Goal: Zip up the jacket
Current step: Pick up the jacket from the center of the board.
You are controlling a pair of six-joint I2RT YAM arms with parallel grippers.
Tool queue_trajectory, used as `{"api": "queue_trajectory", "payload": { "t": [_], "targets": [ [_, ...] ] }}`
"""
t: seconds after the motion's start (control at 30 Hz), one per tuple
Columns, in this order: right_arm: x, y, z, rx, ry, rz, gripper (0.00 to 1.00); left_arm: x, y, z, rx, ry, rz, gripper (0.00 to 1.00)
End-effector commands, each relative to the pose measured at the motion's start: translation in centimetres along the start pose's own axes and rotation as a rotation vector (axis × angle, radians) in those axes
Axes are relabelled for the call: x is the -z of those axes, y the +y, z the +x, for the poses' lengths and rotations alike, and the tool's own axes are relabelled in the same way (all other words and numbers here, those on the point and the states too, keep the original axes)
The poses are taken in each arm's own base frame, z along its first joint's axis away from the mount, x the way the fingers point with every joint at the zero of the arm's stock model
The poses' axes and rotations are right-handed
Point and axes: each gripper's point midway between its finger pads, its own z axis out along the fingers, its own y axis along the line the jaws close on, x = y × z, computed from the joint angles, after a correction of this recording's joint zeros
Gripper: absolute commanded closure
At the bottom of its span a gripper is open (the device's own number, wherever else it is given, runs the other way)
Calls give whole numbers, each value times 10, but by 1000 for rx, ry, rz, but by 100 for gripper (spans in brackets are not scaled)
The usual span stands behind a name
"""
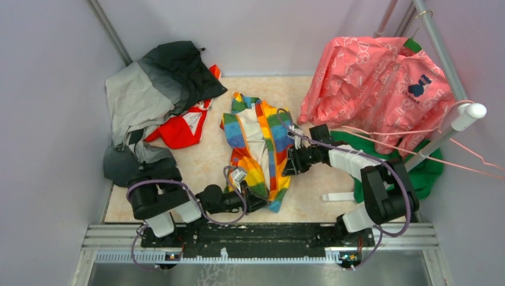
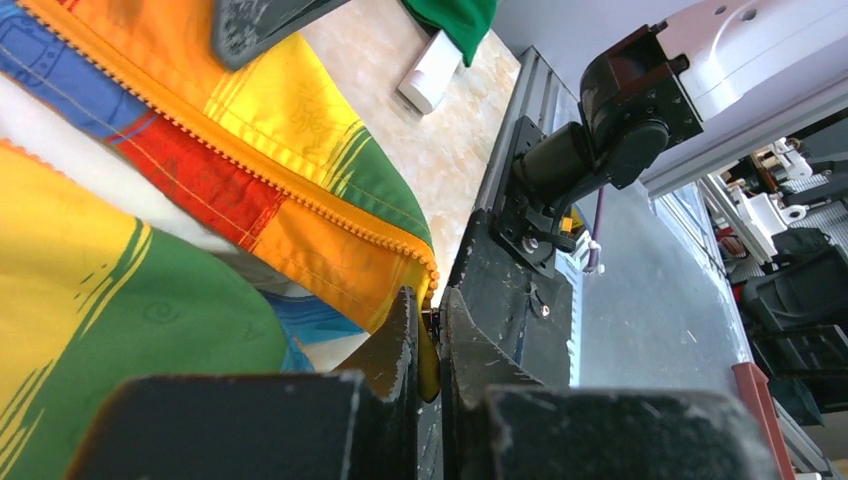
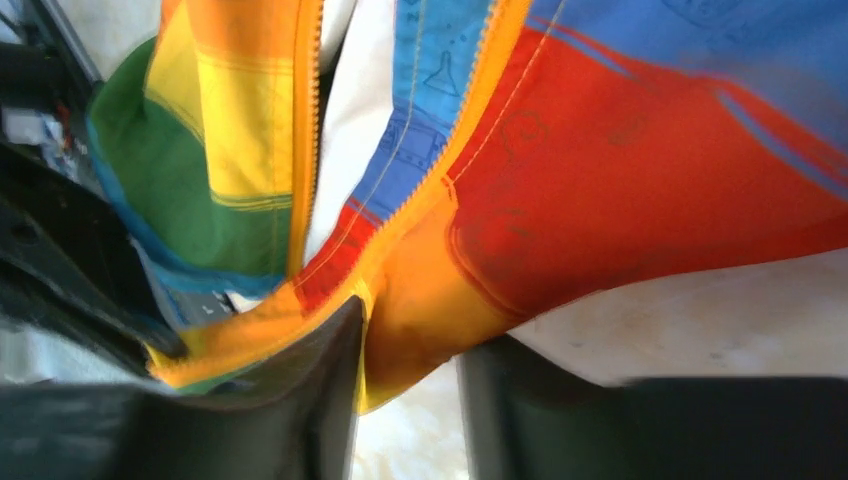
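The rainbow-striped jacket [image 1: 262,143] lies open on the table's middle, pale lining up, its orange zipper [image 2: 300,175] running down to the near hem. My left gripper [image 1: 260,204] sits at that near hem. In the left wrist view it [image 2: 430,305] is shut on the orange-yellow fabric at the zipper's bottom end. My right gripper [image 1: 292,162] is at the jacket's right edge. In the right wrist view its jaws [image 3: 418,325] stand apart, with an orange fold of the jacket [image 3: 430,300] hanging between them against the left finger [image 3: 310,390] and a gap to the other.
A grey-and-black jacket [image 1: 155,89] and a red garment [image 1: 178,131] lie at the back left. A pink garment [image 1: 381,77] hangs on a rack at the right, above a green cloth [image 1: 429,170] and a pink hanger [image 1: 470,155]. A white block [image 1: 337,196] lies near the right arm.
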Motion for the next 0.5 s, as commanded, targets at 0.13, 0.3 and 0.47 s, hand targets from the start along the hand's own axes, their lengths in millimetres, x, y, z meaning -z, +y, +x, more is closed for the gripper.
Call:
{"api": "queue_trajectory", "payload": {
  "t": [0.13,0.3,0.47],
  "targets": [
    [9,41,-65,263,-92,-187,100,-13,-36,-19,-8,-69,132,93],
    [34,80,-96,674,-252,-319,100,-3,-22,-15,-14,-64,60,57],
    [38,88,-91,878,-216,-419,100,17,5,-49,-52,-121,-106,16]
  ]
}}
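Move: The orange edge fold of the jacket's right front panel lies between the right hand's half-open fingers, about 1 cm below its hand point. From there, the panel's zip corner is about 10 cm back and 6 cm left, still pinched by the left hand. The left panel's lower end is about 5 cm back, 10 cm left, and the white tube end 7 cm back, 16 cm right. From the left hand, the fold is about 9 cm ahead and 6 cm right. Down barely a centimetre, then up about 10 cm goes the right hand, as its fingers shut on the right panel's fold; it carries the cloth up, drifting left and slightly forward, and turns nearly 40 degrees with the fingertips levelling. The left fingers, after holding the zip corner a moment longer, spread wide and let go of it while that hand stays near its place, rising 1 to 2 cm. ##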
